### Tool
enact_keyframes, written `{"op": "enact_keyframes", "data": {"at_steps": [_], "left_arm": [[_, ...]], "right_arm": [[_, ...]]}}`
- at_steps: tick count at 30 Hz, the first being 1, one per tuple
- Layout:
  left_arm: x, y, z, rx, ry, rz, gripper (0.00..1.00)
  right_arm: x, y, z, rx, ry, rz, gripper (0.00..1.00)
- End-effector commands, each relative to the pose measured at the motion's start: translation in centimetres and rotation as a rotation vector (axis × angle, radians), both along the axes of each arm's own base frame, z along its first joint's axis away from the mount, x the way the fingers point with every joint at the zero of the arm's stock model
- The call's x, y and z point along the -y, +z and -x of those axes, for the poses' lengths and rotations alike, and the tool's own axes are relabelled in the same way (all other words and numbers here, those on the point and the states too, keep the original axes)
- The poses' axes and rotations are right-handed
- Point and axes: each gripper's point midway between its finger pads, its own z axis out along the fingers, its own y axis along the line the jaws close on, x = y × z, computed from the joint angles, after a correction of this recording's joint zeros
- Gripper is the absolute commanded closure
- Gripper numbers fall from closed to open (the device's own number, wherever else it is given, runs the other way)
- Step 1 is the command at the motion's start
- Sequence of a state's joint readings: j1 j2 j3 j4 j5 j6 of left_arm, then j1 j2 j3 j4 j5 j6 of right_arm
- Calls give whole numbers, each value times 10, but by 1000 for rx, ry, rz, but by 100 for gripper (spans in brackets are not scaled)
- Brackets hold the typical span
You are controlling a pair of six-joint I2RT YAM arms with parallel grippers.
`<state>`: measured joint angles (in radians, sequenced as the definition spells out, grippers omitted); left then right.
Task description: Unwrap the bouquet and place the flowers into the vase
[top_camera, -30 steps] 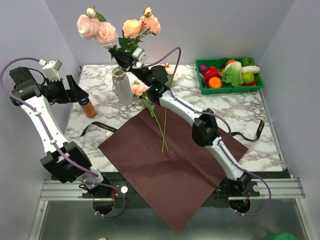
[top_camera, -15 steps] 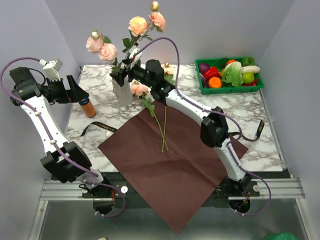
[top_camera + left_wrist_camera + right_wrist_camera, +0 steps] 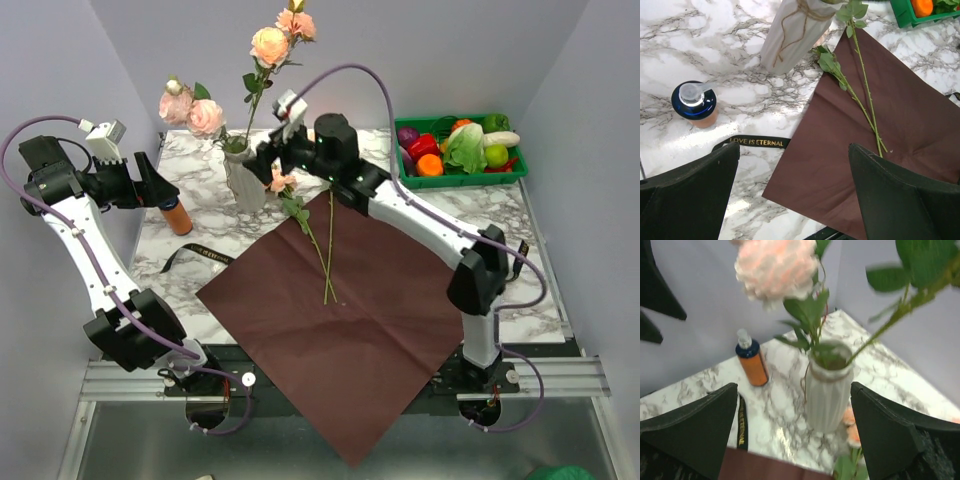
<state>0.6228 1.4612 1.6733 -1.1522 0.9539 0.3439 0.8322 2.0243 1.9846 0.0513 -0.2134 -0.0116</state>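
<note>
The white ribbed vase (image 3: 243,180) stands at the back left of the marble table and holds pink and peach flowers (image 3: 268,47) on long stems. In the right wrist view the vase (image 3: 829,390) sits just beyond my open right gripper (image 3: 794,386), with a rose (image 3: 777,267) above it. My right gripper (image 3: 268,158) hovers beside the vase's right side, holding nothing. Two more flowers (image 3: 325,250) lie on the unfolded dark red paper (image 3: 340,330). My left gripper (image 3: 150,180) stays open and empty at the far left; its view shows the paper (image 3: 865,150) and stems (image 3: 865,105).
An orange bottle (image 3: 175,213) with a dark cap stands left of the vase, close under my left gripper. A black ribbon (image 3: 195,255) lies at the paper's left corner, another ribbon (image 3: 520,255) at the right. A green crate (image 3: 460,178) of vegetables sits back right.
My right gripper has opened and let go of the stems it held at the vase, then drawn back to the right. The flowers now stand in the vase. The left arm is unmoved.
</note>
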Motion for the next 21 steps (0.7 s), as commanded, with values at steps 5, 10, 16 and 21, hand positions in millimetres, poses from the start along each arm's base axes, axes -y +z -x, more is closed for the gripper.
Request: {"op": "enact_keyframes", "data": {"at_steps": [5, 10, 16, 21], "left_arm": [[-2, 8, 1, 20, 18, -9, 2], [-1, 7, 3, 15, 20, -6, 2], [0, 7, 5, 13, 27, -10, 2], [-1, 8, 3, 12, 30, -2, 2]], "right_arm": [[84, -121, 49, -243, -143, 300, 0], [108, -201, 41, -470, -277, 379, 0], [118, -258, 21, -604, -309, 497, 17], [136, -292, -2, -629, -464, 648, 20]]}}
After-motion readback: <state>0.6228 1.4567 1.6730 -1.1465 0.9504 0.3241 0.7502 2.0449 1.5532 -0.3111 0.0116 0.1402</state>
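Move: The two remaining flowers lie crossed on the wrapping paper, their stems some 13 cm to the right hand's right, about level with it fore and aft and 34 cm below. The vase with the flowers already placed stands about 7 cm ahead and 4 cm left, its middle 24 cm lower; the black ribbon lies some 11 cm left and 6 cm back on the table. From the left hand the flowers are about 31 cm right and 5 cm ahead. Down fast, by nearly 30 cm, the empty right hand drops away from the vase towards the two crossed stems while sliding about 13 cm right; it first swings back some 5 cm and then returns forward. The fingers tip from level to slanting steeply down, and the wide-open gap narrows by about a fifth, ending close above the stems with no visible touch. ##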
